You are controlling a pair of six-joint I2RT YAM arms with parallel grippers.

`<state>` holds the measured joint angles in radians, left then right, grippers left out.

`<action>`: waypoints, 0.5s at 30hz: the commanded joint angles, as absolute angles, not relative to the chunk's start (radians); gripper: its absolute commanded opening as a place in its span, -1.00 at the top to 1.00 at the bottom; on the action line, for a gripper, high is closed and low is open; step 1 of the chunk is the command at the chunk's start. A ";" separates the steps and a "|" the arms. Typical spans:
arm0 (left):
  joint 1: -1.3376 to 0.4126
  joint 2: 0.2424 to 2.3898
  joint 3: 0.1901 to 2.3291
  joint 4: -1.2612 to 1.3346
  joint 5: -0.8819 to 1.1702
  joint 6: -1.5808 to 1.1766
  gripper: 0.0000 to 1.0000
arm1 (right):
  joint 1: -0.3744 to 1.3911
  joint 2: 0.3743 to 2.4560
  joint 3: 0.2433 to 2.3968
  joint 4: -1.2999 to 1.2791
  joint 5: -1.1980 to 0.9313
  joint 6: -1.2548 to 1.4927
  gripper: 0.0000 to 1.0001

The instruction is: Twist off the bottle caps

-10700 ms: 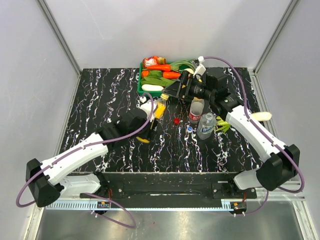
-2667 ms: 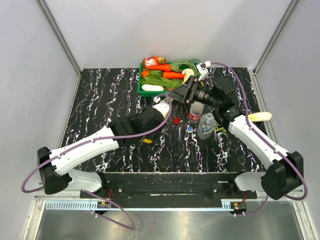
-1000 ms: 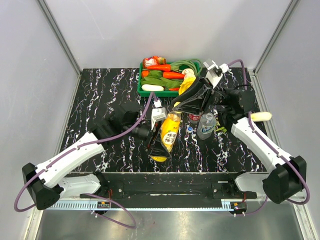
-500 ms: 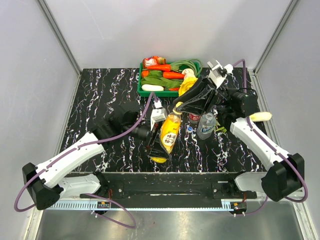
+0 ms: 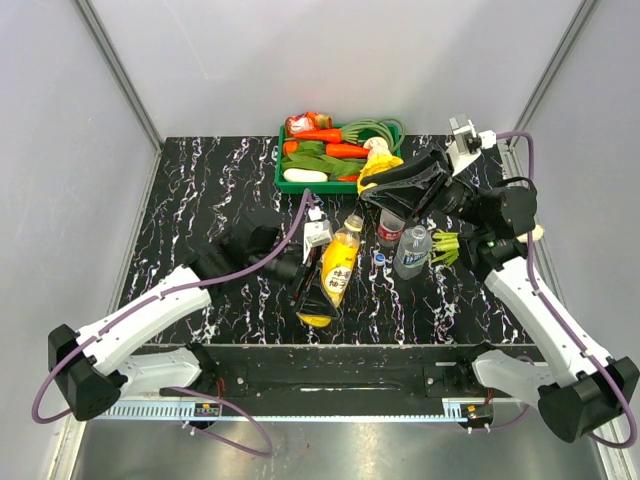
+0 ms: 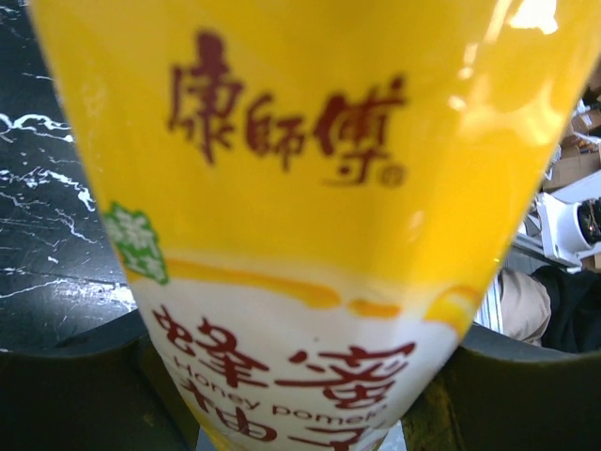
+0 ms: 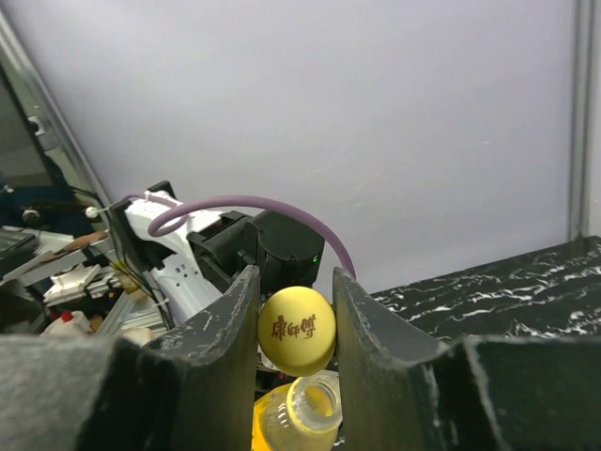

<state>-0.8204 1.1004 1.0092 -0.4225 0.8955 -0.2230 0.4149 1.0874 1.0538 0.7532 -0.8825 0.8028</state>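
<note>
My left gripper (image 5: 312,283) is shut on the orange-yellow juice bottle (image 5: 337,265), which it holds tilted above the table. The bottle's label (image 6: 310,188) fills the left wrist view, with a dark finger on each side of it. The bottle mouth (image 7: 315,406) is uncapped. My right gripper (image 7: 297,315) is shut on the yellow cap (image 7: 297,329), just above and clear of that mouth. The red-label bottle (image 5: 390,228) and the blue-label bottle (image 5: 412,250) stand uncapped under the right arm. A small blue cap (image 5: 379,258) lies beside them.
A green basket (image 5: 283,172) of carrots and green vegetables sits at the back centre. A leafy green vegetable (image 5: 447,245) lies right of the bottles. The right arm reaches over the basket's right end.
The right gripper has drawn back and to the right with the yellow cap, which has come off the bottle neck. The left gripper keeps its hold on the bottle.
</note>
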 commanded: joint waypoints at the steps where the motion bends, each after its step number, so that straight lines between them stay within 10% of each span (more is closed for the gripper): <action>1: -0.789 1.114 0.994 -0.347 0.841 -0.258 0.84 | 0.410 1.046 1.046 0.557 -0.788 0.660 1.00; 15: -0.554 1.246 0.905 -0.296 0.773 -0.331 0.85 | 0.410 1.065 1.008 0.295 -0.759 0.522 1.00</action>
<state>-0.6186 1.2461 0.9192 -0.3695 0.7944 -0.3023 0.4141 1.0527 1.0164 0.3576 -0.7765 0.5777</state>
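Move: Over the table, the right hand holds the yellow cap well above the clear tabletop near the loose caps: the blue cap is about 11 cm ahead, 4 cm right and 47 cm down, with the red-label bottle about 13 cm ahead, 6 cm right and the water bottle about 7 cm ahead, 11 cm right. For the left hand, holding the open yellow bottle, clear tabletop lies some 20 cm ahead and 26 cm below, the red cap about 25 cm ahead and 7 cm right. Swinging forward and down together, the left hand carries the uncapped yellow bottle about 11 cm over the table, its fingers turning counter-clockwise and dipping, some 20 degrees in all. The right hand keeps its pinch on the yellow cap and sinks about 7 cm while easing 4 cm forward, its upward-tilted fingers dropping towards level and turning slightly clockwise. Neither grip changes. ##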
